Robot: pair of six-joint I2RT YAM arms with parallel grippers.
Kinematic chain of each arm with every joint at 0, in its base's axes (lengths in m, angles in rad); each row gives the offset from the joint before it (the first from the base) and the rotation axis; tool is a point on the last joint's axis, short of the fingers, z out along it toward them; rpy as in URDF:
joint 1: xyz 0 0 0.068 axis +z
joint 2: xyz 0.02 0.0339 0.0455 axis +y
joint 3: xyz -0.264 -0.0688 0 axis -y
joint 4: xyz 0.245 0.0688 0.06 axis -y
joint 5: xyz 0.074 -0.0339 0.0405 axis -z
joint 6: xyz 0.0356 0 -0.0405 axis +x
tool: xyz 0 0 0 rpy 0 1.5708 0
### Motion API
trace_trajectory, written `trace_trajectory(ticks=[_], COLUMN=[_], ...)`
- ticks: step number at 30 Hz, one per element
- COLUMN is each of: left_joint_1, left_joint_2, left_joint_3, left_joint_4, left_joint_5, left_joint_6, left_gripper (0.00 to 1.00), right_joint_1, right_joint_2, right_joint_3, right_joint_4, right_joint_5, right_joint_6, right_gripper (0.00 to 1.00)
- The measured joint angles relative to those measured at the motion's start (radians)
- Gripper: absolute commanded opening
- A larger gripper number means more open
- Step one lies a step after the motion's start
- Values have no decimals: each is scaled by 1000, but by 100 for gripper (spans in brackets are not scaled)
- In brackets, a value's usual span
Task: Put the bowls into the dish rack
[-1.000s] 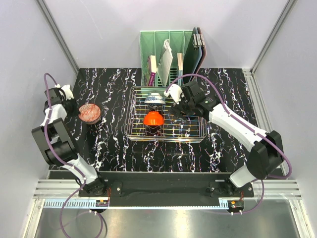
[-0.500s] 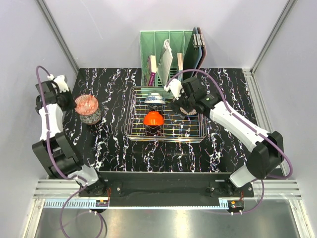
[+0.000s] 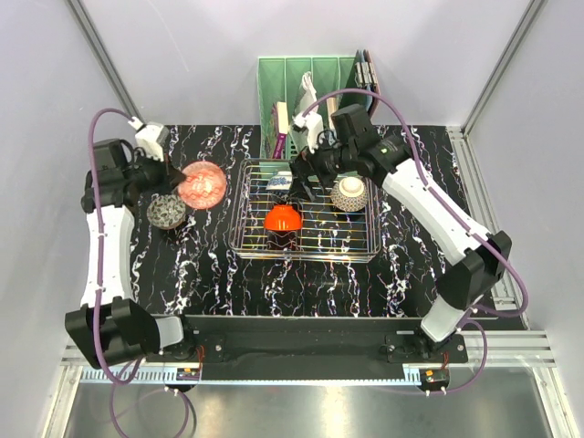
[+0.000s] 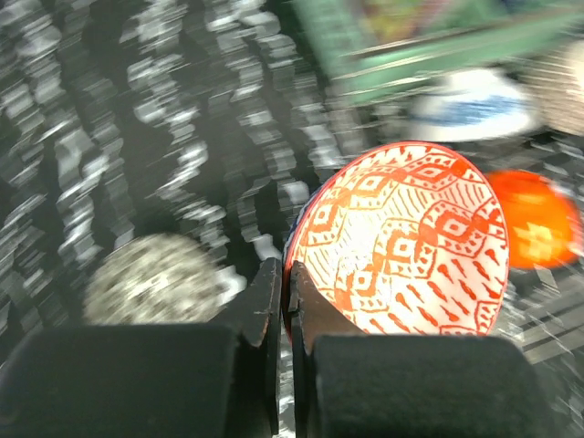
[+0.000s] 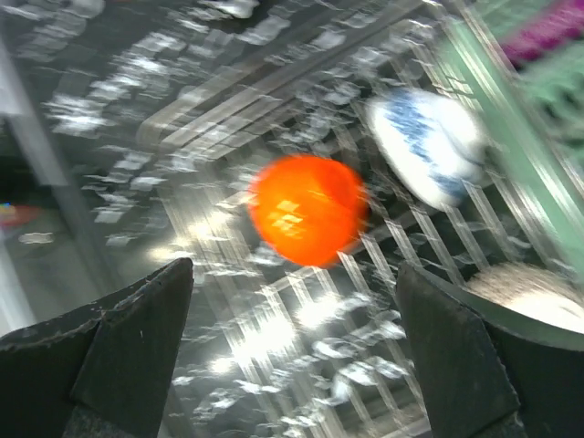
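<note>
My left gripper [image 3: 172, 175] is shut on the rim of a pink-red patterned bowl [image 3: 203, 183], held tilted above the table just left of the dish rack [image 3: 360, 239]. In the left wrist view the fingers [image 4: 270, 301] pinch that bowl's [image 4: 401, 242] edge. A grey dotted bowl [image 3: 166, 212] sits on the table below [image 4: 151, 278]. In the rack are an orange-red bowl [image 3: 283, 218], a white-blue bowl [image 3: 281, 182] and a cream lattice bowl [image 3: 349, 193]. My right gripper [image 3: 304, 182] hovers open over the rack's back, holding nothing; its wrist view shows the orange-red bowl [image 5: 306, 208] beyond the gripper [image 5: 292, 347].
A green slotted organizer [image 3: 306, 100] with packets and a dark board stands right behind the rack. Grey walls and metal rails close in the black marbled table [image 3: 210, 265] on the left, right and back.
The left arm lifted the pink-red bowl off the dotted bowl and carried it right toward the rack. The right gripper drew back and to the left, away from the cream lattice bowl in the rack.
</note>
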Motion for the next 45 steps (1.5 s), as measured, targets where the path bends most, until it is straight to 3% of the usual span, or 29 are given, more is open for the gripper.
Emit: trace_trajectory(ticks=[8,18,29,45], left_joint_1=[-126,-325,-406,-449], left_joint_2=[-17,18,105,129], left_joint_3=[0,34,68,118], left_joint_4=[-35,-55,-58,-57], left_joint_5=[185,355,369,364], left_joint_6=[10,11,11,10], left_gripper=[0,0,0,0], right_joint_1=[-48,-74,-74,-74], right_joint_2=[96,183,189,206], right_joint_3=[66,18,-33,-111], right_joint_4=[-22,89,241,356], right_joint_5=[-399,-660,-756,-798], right_joint_6=[171,394,540,630], right_gripper=[100,100,100,100])
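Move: Above the left table area, the left hand already pinches the rim of the red-patterned bowl; the right gripper's open fingers, where it is headed, are some 36 cm to its right and level. The remaining bowl is about 9 cm left, 2 cm ahead and 19 cm down. From the right hand, the red-patterned bowl is about 30 cm left and 2 cm back; the orange bowl 5 cm left, 1 cm back, 17 cm down; the blue-white bowl 4 cm left, 11 cm ahead, equally low. Carrying the red-patterned bowl right about 20 cm and some 5 cm back, the left hand swings clockwise roughly 40 degrees, fast at first, then creeping, its pinch kept. The right hand comes about 5 cm left and 5 cm back to meet it, rolling its wrist strongly so that the wide-open fingers point left, more level, and straddle the bowl's near side without closing. ##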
